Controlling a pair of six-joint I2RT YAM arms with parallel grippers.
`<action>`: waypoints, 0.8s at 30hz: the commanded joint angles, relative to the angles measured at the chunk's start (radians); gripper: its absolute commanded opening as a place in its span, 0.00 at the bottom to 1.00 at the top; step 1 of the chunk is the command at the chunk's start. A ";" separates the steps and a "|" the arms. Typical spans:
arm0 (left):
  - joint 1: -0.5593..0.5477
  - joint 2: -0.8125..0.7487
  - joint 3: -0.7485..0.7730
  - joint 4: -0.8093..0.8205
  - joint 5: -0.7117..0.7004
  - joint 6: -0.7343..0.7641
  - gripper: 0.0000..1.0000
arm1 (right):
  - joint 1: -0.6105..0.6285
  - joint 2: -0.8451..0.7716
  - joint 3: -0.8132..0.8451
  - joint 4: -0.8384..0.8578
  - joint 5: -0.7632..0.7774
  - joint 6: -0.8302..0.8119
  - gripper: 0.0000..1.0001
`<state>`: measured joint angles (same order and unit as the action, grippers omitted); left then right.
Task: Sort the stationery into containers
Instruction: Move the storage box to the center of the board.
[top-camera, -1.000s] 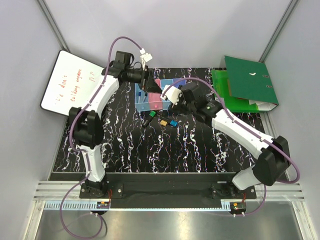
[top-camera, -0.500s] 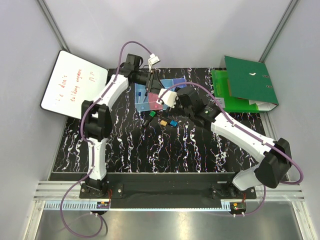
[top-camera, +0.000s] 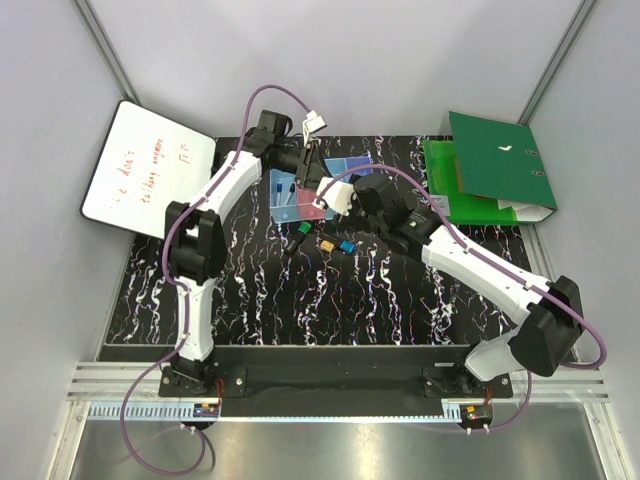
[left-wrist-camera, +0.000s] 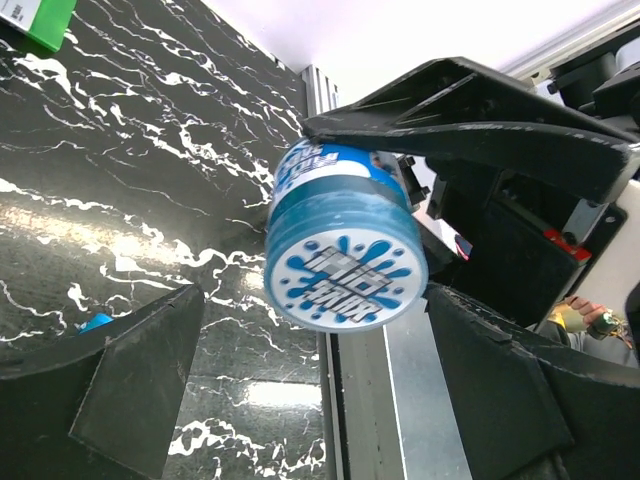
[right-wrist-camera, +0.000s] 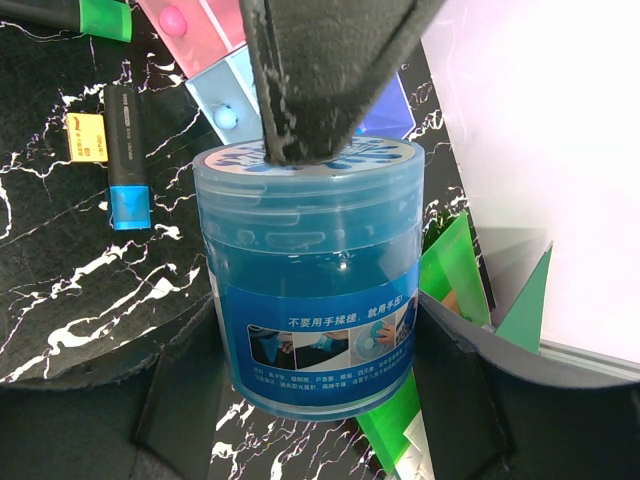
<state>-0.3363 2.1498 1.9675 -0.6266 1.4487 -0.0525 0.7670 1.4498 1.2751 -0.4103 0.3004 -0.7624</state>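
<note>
A round blue tub with a splash-print lid hangs above the table, and my right gripper is shut on its sides. My left gripper is open around the lid end, its fingers spread wide, and one of its fingers lies over the lid. Both grippers meet above the containers, a row of light blue, pink and purple bins. On the mat lie a green/black marker, a yellow piece and a blue-capped marker.
A green binder lies at the back right, off to the right of the tub. A whiteboard with red writing leans at the back left. The mat's near half holds no objects.
My left arm has swung right and brought its gripper up to the tub's lid, with its jaws spreading wider. My right gripper has stayed nearly still with the tub in it.
</note>
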 joint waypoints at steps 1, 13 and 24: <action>-0.023 -0.074 0.008 0.036 0.104 -0.009 0.99 | 0.011 -0.048 0.033 0.082 0.029 -0.006 0.00; -0.059 -0.071 0.022 0.048 0.092 -0.033 0.99 | 0.012 -0.052 0.032 0.084 0.029 -0.003 0.00; -0.069 -0.065 0.016 0.057 0.072 -0.043 0.37 | 0.012 -0.054 0.032 0.087 0.034 -0.006 0.00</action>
<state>-0.3958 2.1345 1.9675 -0.5995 1.4513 -0.0898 0.7719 1.4399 1.2751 -0.4030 0.3077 -0.7662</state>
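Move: The blue jar's middle is about 5 cm to the right of my open left hand, 2 cm back and 1 cm higher, its lid facing that hand. My right hand already grips it, the middle about 1 cm left of and above my right finger pads. From my left hand, the storage box is some 20 cm below, 3 cm ahead and 3 cm left; the blue-capped marker is 22 cm below and 7 cm back, level sideways. I bring my open left hand right and back, about 3 cm in all and rising nearly 1 cm, until the lid end of the blue jar sits between its fingers. Then I hold it there and close by about a third, pinching the lid from both sides, while my right hand stays put with its grip on the body. ##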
